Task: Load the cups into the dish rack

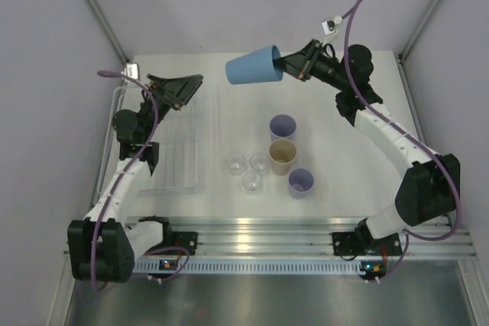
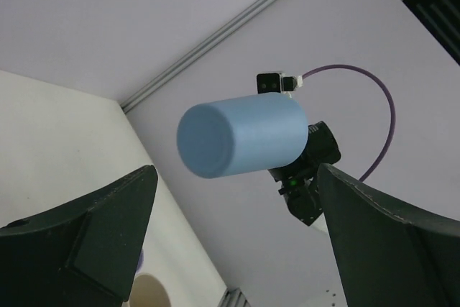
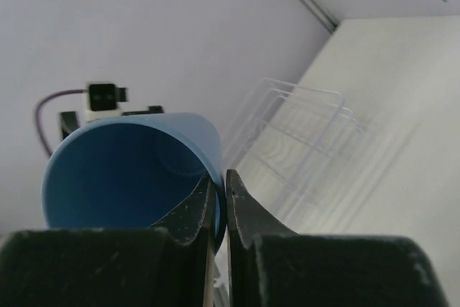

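Observation:
My right gripper (image 1: 289, 63) is shut on the rim of a blue cup (image 1: 254, 65), which lies sideways in the air over the back of the table, its base toward the left. One finger is inside the rim (image 3: 221, 192) and one outside. My left gripper (image 1: 179, 89) stands open and empty above the clear dish rack (image 1: 179, 167), facing the blue cup (image 2: 241, 136) a short way off. On the table stand two lavender cups (image 1: 283, 126) (image 1: 301, 182), a beige cup (image 1: 282, 156) and three clear cups (image 1: 235, 163) (image 1: 260, 163) (image 1: 252, 182).
The dish rack (image 3: 302, 141) lies along the table's left side, next to the grey side wall. Grey walls close off the back and both sides. A metal rail with the arm bases runs along the near edge (image 1: 260, 230).

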Robot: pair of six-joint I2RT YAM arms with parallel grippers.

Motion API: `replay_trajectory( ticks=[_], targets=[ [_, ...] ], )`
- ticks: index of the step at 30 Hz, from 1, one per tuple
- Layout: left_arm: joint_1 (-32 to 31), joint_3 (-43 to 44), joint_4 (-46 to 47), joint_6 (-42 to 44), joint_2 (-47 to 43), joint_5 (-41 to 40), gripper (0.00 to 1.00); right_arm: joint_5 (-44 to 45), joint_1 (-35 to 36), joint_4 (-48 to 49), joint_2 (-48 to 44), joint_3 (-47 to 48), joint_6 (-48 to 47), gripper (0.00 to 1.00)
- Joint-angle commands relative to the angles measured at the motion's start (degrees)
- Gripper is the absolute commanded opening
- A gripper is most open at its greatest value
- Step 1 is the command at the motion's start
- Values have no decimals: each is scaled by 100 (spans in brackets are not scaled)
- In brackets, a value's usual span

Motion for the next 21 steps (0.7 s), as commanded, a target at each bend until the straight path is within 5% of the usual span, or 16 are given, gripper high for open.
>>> replay_trajectory(
  ticks=[1, 21],
  targets=[
    [2, -145, 1571, -954, 167, -130, 99, -543, 102, 2197, 28, -9, 1223, 0],
    [-464, 172, 1597, -743, 703, -578, 99, -667, 638, 2780, 943, 404, 1717, 0]
  ],
)
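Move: From the left hand, open and empty, the middle of the blue cup lies about 16 cm to the right and 6 cm ahead, near level; the dish rack's middle is some 16 cm left, 4 cm ahead and 33 cm below. The right hand holds that cup by its rim; the left gripper it goes to is roughly 22 cm left, 6 cm back, about level. Some 30 cm below the right hand, 4 cm right, stand a purple cup 1 cm ahead and the brown cup 8 cm back. Leftward goes the right hand, about 5 cm in all and drawing back a little, rising some 4 cm and then sinking most of that again, while it turns counter-clockwise by about 15 degrees and keeps its pinch on the blue cup's rim. It brings the cup's bottom towards the left gripper, which stays wide open, rolls slightly, then eases a centimetre or two right and forward to meet it. ##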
